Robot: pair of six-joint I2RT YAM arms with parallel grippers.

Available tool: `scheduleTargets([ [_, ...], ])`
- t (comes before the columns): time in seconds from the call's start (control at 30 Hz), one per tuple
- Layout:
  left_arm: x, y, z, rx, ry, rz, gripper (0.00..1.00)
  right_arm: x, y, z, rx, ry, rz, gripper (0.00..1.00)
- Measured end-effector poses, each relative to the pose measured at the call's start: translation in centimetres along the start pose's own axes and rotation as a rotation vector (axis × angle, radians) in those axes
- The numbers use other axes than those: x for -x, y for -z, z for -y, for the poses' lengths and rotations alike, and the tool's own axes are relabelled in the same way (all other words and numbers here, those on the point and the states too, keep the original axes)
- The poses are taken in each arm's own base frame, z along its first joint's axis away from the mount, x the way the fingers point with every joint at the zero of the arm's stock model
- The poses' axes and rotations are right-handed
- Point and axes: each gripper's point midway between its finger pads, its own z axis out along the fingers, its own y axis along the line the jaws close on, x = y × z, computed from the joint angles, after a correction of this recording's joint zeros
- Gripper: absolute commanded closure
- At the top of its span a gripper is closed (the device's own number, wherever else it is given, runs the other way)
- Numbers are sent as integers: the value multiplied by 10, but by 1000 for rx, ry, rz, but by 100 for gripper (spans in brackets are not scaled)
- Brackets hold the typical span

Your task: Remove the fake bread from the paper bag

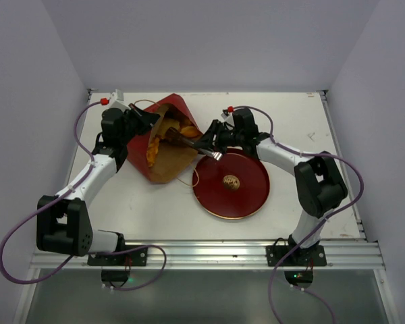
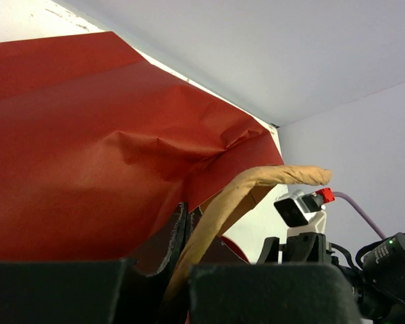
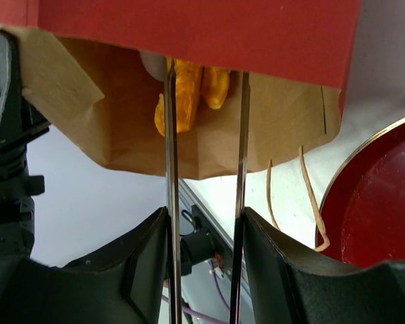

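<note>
The paper bag (image 1: 163,156) lies tipped on the table, red outside and brown inside, its mouth facing the plate. Orange-golden fake bread (image 1: 179,129) lies deep inside, also seen in the right wrist view as fake bread (image 3: 183,94). My left gripper (image 1: 145,119) is shut on the paper bag's upper rim (image 2: 88,155) and holds it up, with a tan handle strip (image 2: 256,181) running between its fingers. My right gripper (image 1: 214,138), about half open, is closing on metal tongs (image 3: 170,169). Their two blades reach into the bag alongside the loaves; I cannot tell whether they pinch one.
A round red plate (image 1: 250,192) lies right of the bag, under my right arm, with a small gold mark at its centre. The bag's loose cord handle (image 3: 310,196) trails onto the table beside the plate rim (image 3: 385,196). Walls close in the table on three sides.
</note>
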Motion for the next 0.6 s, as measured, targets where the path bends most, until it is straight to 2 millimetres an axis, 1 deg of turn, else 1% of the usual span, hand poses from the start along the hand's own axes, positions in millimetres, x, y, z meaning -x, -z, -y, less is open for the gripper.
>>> scheduleTargets([
  [0.17,0,0,0,0,0,0,100,3,-7,4,3,-28,2,53],
  [0.27,0,0,0,0,0,0,100,4,-9,5,5,-39,3,56],
  [0.37,0,0,0,0,0,0,100,6,-10,3,14,-42,10,63],
  [0.5,0,0,0,0,-1,-1,100,9,-10,1,26,-38,20,82],
  [0.53,0,0,0,0,-1,-1,100,9,-10,0,29,-38,22,89],
  [0.6,-1,0,-1,1,-6,-2,100,12,-10,-1,36,-37,28,95],
])
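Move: The right hand holds the tongs. The bread beside their tips in the bag lies about 13 cm to its left, 4 cm ahead and 8 cm below. Another bread piece by the mouth's lower edge is 18 cm left and 3 cm back, and the plate 9 cm right, 10 cm back and 16 cm below. From the left hand, keeping the bag tilted, the first bread is some 6 cm right, 4 cm back and 14 cm below. The right hand eases about 1.5 cm forward, squeezing the tongs' arms together at the bread inside the bag. ##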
